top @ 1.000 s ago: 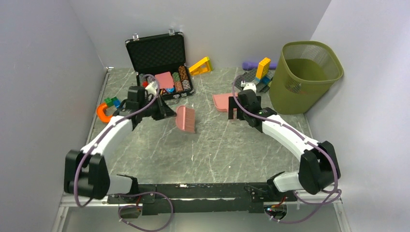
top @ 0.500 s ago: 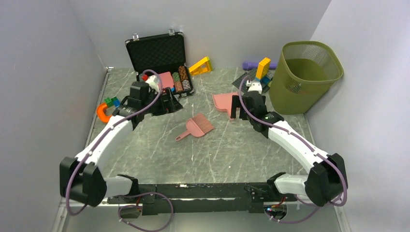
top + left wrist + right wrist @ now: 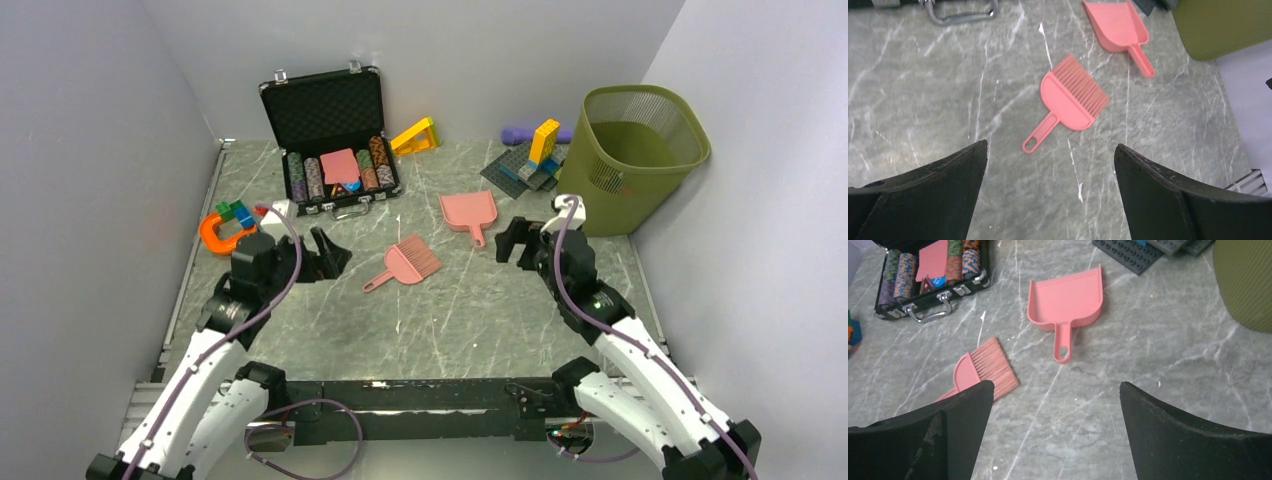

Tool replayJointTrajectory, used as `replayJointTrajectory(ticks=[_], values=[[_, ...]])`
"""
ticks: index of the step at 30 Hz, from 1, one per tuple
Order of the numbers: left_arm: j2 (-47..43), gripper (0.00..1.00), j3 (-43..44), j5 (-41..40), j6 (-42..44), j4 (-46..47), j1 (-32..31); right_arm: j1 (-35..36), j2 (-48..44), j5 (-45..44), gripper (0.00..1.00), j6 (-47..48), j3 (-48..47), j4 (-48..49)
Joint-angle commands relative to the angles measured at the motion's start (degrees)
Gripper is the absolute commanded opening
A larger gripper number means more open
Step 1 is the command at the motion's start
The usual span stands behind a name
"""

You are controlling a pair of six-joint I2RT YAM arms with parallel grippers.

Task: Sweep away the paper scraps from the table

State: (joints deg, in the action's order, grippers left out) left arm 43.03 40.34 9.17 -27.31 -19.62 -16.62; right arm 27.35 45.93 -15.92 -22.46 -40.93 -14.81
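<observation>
No paper scraps show in any view. The table point(image 3: 450, 320) is grey-green marble with white veins. A pink hand brush point(image 3: 405, 263) point(image 3: 1068, 100) point(image 3: 983, 370) lies flat on it near the middle, handle toward the near left. A pink dustpan point(image 3: 468, 212) point(image 3: 1115, 27) point(image 3: 1068, 302) lies just beyond it, handle toward me. My left gripper point(image 3: 333, 253) point(image 3: 1050, 145) is open and empty, above the table to the left of the brush. My right gripper point(image 3: 512, 240) point(image 3: 1055, 385) is also open and empty, to the right of the dustpan's handle.
An open black case point(image 3: 335, 150) point(image 3: 933, 275) of poker chips stands at the back left. An olive waste bin point(image 3: 640, 150) point(image 3: 1223, 25) point(image 3: 1248, 280) stands at the back right. Toy blocks on a dark baseplate point(image 3: 520, 170) sit left of the bin. An orange arch point(image 3: 212, 235) lies by the left wall.
My left gripper opened and let go of the brush, which now lies on the table. Both arms drew back toward the near edge, the right one away from the dustpan.
</observation>
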Motion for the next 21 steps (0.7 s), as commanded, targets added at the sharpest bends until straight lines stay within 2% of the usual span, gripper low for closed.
replayJointTrajectory(ticks=[1, 7, 14, 21], values=[[-6.5, 1.0, -8.2, 0.9, -3.5, 7.3, -0.3, 0.0, -6.8, 1.4, 1.0, -2.6, 7.3, 4.0], [-9.4, 0.99, -11.7, 0.1, -4.8, 7.4, -0.3, -0.1, -10.3, 1.8, 1.0, -6.1, 11.9, 2.6], [-7.1, 0.99, -9.4, 0.6, -2.8, 4.4, -0.2, 0.0, -10.3, 1.7, 1.0, -7.4, 12.8, 1.6], [-8.9, 0.99, -10.2, 0.3, -2.6, 4.4, -0.3, -0.1, -11.3, 1.2, 1.0, -7.4, 13.0, 1.1]])
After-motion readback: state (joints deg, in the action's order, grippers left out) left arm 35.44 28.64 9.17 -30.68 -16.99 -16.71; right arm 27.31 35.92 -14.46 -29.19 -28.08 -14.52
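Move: The brush lies flat on the cleared table about 7 cm ahead of the open left hand and 11 cm to its right, some 20 cm below it; the chip case stands about 30 cm ahead of that hand, 2 cm to the left. From the right hand, also empty and open, the dustpan is some 16 cm ahead, 6 cm to the left and 20 cm down, the brush 5 cm ahead and 20 cm left, and the green basket about 21 cm ahead and 23 cm right. Both empty hands sink about 5 cm while drawing back 2 to 3 cm towards their own bases, the left one on the near-left side of the brush and the right one on the near-right side of the dustpan, touching neither. They settle roughly halfway through and then hover still well above the table, fingers staying wide open, the right wrist having rolled and tipped down by only some 5 degrees. ##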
